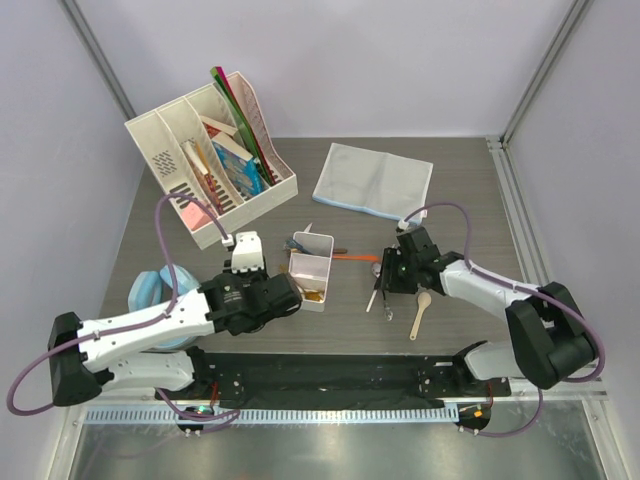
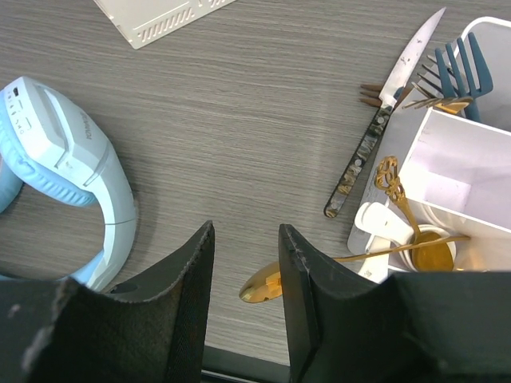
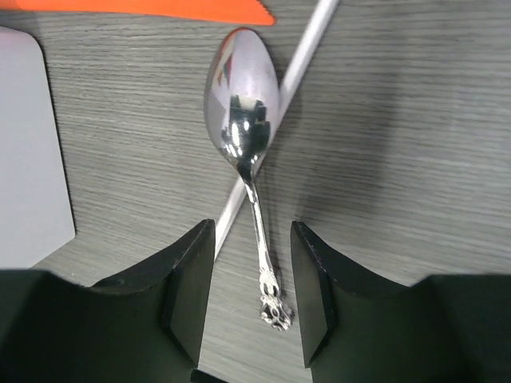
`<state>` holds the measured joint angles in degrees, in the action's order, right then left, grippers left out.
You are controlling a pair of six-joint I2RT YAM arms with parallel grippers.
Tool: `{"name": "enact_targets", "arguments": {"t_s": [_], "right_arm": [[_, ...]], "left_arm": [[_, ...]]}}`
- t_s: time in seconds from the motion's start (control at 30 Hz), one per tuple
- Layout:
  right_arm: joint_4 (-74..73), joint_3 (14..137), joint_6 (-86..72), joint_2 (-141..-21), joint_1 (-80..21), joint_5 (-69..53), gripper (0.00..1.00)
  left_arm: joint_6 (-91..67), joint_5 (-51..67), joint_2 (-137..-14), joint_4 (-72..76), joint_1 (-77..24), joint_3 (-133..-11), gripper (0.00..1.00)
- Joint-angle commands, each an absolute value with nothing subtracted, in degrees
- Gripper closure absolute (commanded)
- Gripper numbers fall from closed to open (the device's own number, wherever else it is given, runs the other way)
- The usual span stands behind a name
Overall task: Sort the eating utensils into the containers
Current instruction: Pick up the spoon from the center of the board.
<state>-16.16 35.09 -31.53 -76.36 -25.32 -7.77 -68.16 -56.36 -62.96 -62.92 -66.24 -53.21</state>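
The white divided container [image 1: 311,268] stands mid-table, with gold spoons [image 2: 415,239] and a white ceramic spoon [image 2: 382,222] at its near end and a blue fork [image 2: 459,68] at its far end. My left gripper [image 2: 246,239] hangs open just left of the container [image 2: 471,171]; a gold spoon bowl [image 2: 263,285] sticking out of the container shows past its right finger. A dark-handled knife [image 2: 383,112] lies beside the box. My right gripper [image 3: 251,239] is open, its fingers either side of a silver spoon [image 3: 243,104] handle without touching it.
A white stick-like handle [image 3: 271,120] lies under the silver spoon, with an orange piece [image 3: 160,6] beyond it. A wooden spoon [image 1: 420,315] lies near the right arm. Blue headphones [image 2: 72,175] sit at the left, a file rack [image 1: 215,150] at the back left, a grey-blue cloth [image 1: 372,180] behind.
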Motion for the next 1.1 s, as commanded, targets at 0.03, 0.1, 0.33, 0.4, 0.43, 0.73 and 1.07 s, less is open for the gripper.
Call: {"name": "enact_targets", "arguments": {"t_s": [0.03, 0.1, 0.33, 0.4, 0.43, 0.73, 1.07], "right_arm": [[-12.5, 37.7, -31.0, -80.5, -26.8, -2.5, 0.51], [-11.5, 37.4, -31.6, -81.1, -26.8, -1.0, 0.51], [-10.2, 39.0, -31.1, -85.7, -26.9, 1.3, 0.61], [-11.0, 40.2, -30.8, -87.4, -26.9, 1.4, 0.90], [-11.5, 40.4, -30.8, -87.7, -26.8, 1.4, 0.93], [-16.5, 40.7, -29.3, -80.0, -26.9, 5.0, 0.99], [-19.9, 41.5, -27.1, -65.2, -27.9, -1.0, 0.99]], "left_arm": [[-65.7, -57.1, -63.9, -58.5, -66.1, -52.9, 0.61], [-65.6, -57.0, -64.9, -58.4, -66.1, -53.1, 0.61], [-64.7, -55.5, -66.8, -56.1, -66.1, -53.2, 0.61], [-64.3, -55.4, -67.1, -55.7, -66.1, -53.3, 0.61], [-64.2, -55.4, -67.4, -55.8, -66.1, -53.6, 0.61], [-62.3, -55.5, -69.2, -54.3, -66.1, -54.7, 0.61], [-64.3, -55.9, -67.5, -54.8, -64.2, -53.0, 0.60]]}}
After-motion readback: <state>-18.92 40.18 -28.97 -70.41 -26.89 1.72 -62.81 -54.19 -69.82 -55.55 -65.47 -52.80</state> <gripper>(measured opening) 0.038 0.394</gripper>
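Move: The spoon lies just under the right gripper, its middle some 2 cm ahead and about 1 cm lower; its neck is a little farther out. The white stick crosses beneath the bowl, with its middle 3 cm ahead and 1 cm left of the gripper. The orange knife is about 8 cm ahead and 6 cm left, the wooden spoon 5 cm back and 8 cm right. From the left gripper the spoon is roughly 29 cm right, 3 cm ahead and 15 cm down. Slide the open right gripper low and forward about 5 cm along the spoon, shutting the fingers on its neck as you arrive. Then draw back a little and to the right, and lift about 5 cm, tipping the fingertips some 10 degrees forward and up. Meanwhile ease the left gripper right and down towards the white container, its opening unchanged. ##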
